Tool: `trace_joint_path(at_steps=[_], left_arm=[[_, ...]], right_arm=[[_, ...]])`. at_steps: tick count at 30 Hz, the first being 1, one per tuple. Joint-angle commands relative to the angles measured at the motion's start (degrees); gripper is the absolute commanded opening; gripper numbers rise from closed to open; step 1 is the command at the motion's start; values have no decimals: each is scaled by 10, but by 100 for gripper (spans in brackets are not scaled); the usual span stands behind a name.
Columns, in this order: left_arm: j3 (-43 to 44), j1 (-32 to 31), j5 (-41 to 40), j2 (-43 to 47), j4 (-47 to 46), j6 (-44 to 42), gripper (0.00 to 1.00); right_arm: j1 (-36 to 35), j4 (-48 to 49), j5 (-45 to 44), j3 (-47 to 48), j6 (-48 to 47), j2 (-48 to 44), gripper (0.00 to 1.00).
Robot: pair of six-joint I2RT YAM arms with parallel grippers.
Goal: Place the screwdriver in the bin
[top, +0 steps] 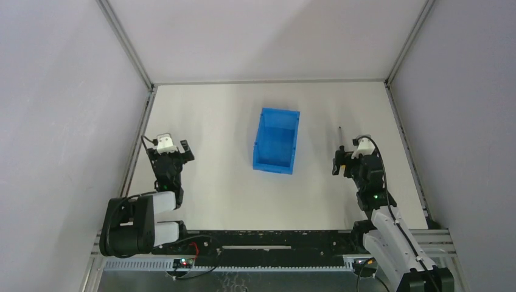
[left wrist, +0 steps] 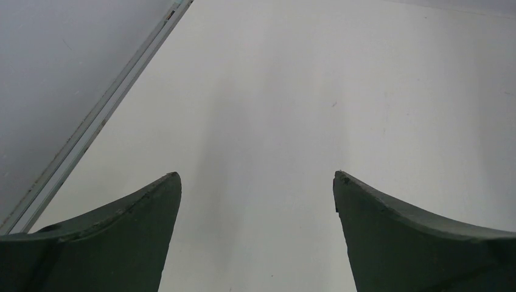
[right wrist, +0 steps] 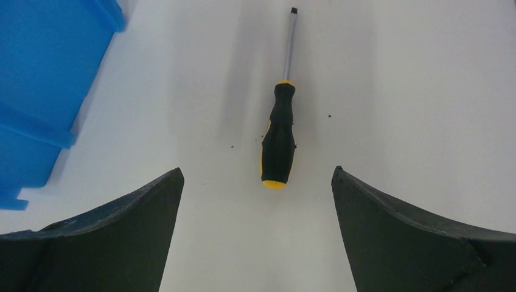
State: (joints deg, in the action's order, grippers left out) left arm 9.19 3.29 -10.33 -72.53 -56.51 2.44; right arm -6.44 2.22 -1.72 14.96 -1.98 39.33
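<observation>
The screwdriver (right wrist: 278, 143) lies flat on the white table, its black handle with the yellow end towards my right gripper (right wrist: 257, 176) and its thin shaft pointing away. My right gripper is open and empty, with the handle end just ahead of the gap between its fingers. In the top view the shaft (top: 340, 135) shows beyond the right gripper (top: 347, 157), and the handle's yellow end shows at its fingers. The blue bin (top: 277, 141) stands open and empty at mid-table, left of the screwdriver, and its corner shows in the right wrist view (right wrist: 42, 79). My left gripper (left wrist: 257, 176) is open and empty over bare table at the left (top: 170, 155).
Grey walls with metal frame rails enclose the table; one rail (left wrist: 97, 115) runs close on the left of my left gripper. White tabletop (top: 213, 176) lies between the two arms and in front of the bin.
</observation>
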Motion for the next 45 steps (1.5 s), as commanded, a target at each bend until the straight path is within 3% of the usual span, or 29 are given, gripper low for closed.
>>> trace_joint_path(at_steps=[1, 5, 11, 19, 26, 29, 32, 36, 41, 45], left_arm=[[19, -2, -5, 4, -39, -10, 100], [19, -2, -4, 4, -39, -10, 100], [19, -2, -5, 4, -38, -10, 100], [19, -2, -4, 4, -39, -10, 100], [19, -2, -4, 4, -39, -10, 100], [19, -2, -4, 4, -39, -10, 100], [19, -3, -5, 4, -39, -10, 100], [19, -2, -5, 4, -39, -10, 100], [19, -2, -4, 4, -39, -10, 100], [19, -2, -4, 4, -39, -10, 100]], right_arm=[[-5, -12, -34, 79, 34, 3, 100], [-1, -118, -72, 185, 74, 69, 100], [30, -324, -86, 386, 72, 305, 100], [61, -348, -28, 471, 51, 526, 93], [61, -334, -15, 474, 52, 613, 82], [61, -328, -12, 474, 53, 632, 61], [72, -325, -18, 474, 56, 623, 27], [76, -346, -31, 487, 50, 565, 3], [78, -408, -42, 546, 40, 487, 0], [76, -450, 16, 583, 72, 421, 4]])
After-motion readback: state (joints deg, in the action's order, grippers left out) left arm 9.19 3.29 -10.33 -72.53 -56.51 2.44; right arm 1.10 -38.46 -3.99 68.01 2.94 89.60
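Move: The screwdriver lies ahead of the right hand, its middle about 10 cm forward, 3 cm to the right and 9 cm below, shaft pointing outward and the black handle nearer the hand. The blue bin's middle is roughly 22 cm to the left of this hand, 11 cm forward and 7 cm below. From the idle left hand, the screwdriver is about 60 cm to the right, 4 cm forward and 9 cm below. The right fingers pinch the screwdriver by its black handle and keep hold as the hand rises again, about 9 cm. To get there it arcs forward and up, then drops steeply some 18 cm with a slight draw back, tipping nearly 50 degrees downward and turning a little clockwise, and closes from wide open down by the table. ##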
